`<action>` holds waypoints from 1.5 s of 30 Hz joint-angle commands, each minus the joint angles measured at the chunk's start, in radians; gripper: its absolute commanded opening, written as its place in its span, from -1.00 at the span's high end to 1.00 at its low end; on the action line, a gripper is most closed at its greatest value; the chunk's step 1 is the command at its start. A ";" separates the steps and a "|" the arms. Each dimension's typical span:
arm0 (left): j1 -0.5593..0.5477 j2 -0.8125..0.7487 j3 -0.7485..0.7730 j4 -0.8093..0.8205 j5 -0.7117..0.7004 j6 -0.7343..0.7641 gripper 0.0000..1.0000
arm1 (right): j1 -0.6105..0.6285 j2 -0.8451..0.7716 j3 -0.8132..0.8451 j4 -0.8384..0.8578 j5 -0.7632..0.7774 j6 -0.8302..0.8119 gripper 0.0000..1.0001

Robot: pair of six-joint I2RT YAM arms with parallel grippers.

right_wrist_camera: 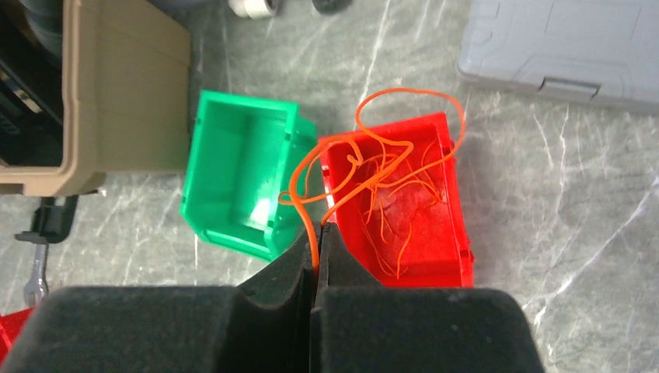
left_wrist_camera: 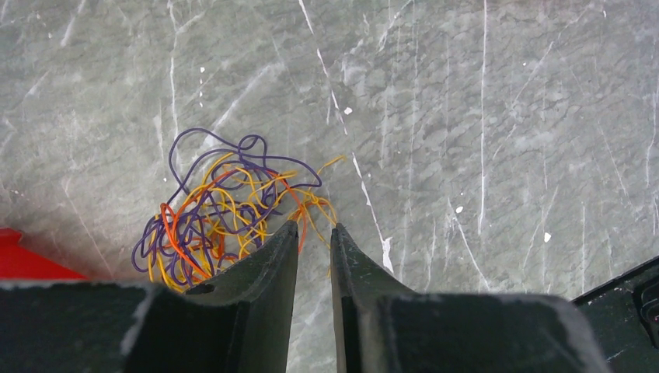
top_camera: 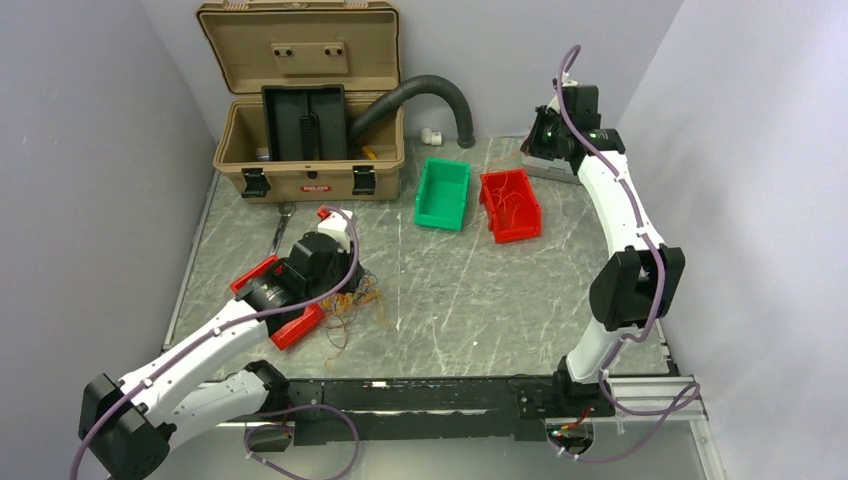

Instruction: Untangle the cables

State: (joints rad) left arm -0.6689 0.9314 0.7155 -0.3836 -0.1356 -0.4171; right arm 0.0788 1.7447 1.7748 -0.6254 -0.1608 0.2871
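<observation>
The cables [left_wrist_camera: 225, 210] lie as a small tangle of purple, yellow and orange strands on the marble table, also seen at the cables [top_camera: 352, 298] in the top view. My left gripper [left_wrist_camera: 315, 227] hangs over the tangle's right edge, open by a narrow gap, with orange and yellow strands just past its tips and bare table between the fingers. The left gripper [top_camera: 340, 280] stands at the table's left middle. My right gripper [right_wrist_camera: 319, 229] is shut on one orange cable [right_wrist_camera: 373, 148], whose loops hang over the red bin [right_wrist_camera: 423, 273]. The right gripper [top_camera: 545, 140] is high at the back right.
Loose orange strands lie in the red bin [top_camera: 487, 205]. A green bin [top_camera: 430, 205] sits beside it, shown as the green bin [right_wrist_camera: 210, 179] in the right wrist view. An open tan toolbox [top_camera: 310, 180] and black hose [top_camera: 430, 90] stand behind. There is a grey case [right_wrist_camera: 567, 47] and a wrench [top_camera: 280, 225].
</observation>
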 commanded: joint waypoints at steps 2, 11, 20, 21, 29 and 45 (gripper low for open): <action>0.004 -0.027 -0.015 0.009 -0.024 -0.027 0.46 | -0.005 -0.047 -0.071 0.087 -0.012 0.006 1.00; 0.004 -0.020 -0.033 0.017 -0.011 -0.050 0.46 | -0.001 -0.074 -0.305 0.176 -0.061 0.043 1.00; 0.005 -0.006 -0.020 0.006 -0.012 -0.058 0.47 | 0.010 0.033 -0.361 0.187 -0.026 0.055 1.00; 0.005 -0.004 -0.018 0.000 -0.013 -0.058 0.47 | 0.009 0.058 -0.347 0.171 0.007 0.061 1.00; 0.004 -0.029 -0.022 -0.012 -0.029 -0.057 0.46 | 0.015 0.290 -0.158 0.034 0.300 0.046 1.00; 0.003 0.004 -0.003 -0.013 -0.027 -0.051 0.45 | 0.062 0.141 -0.183 0.032 0.328 -0.008 -0.01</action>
State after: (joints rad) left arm -0.6689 0.9337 0.6884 -0.3889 -0.1532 -0.4656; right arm 0.1463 2.0388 1.5734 -0.5858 0.1314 0.3019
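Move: The right hand holds an orange cable high above the red bin; the bin's middle is almost straight beneath it, about 24 cm down and 1 cm to the right. The green bin stands roughly 3 cm ahead and 15 cm left of the hand, the grey case about 11 cm ahead and 12 cm right, both at table level. From the left hand the red bin lies some 22 cm ahead, 36 cm right and 13 cm lower. Down goes the right hand, nearly 24 cm into the red bin, easing back about 4 cm on the way and then forward again while it tips fingers-down by some 25 degrees and its left side dips. Low in the bin the fingers open to about half and let go of the orange cable, and the hand starts up again by a couple of centimetres. ##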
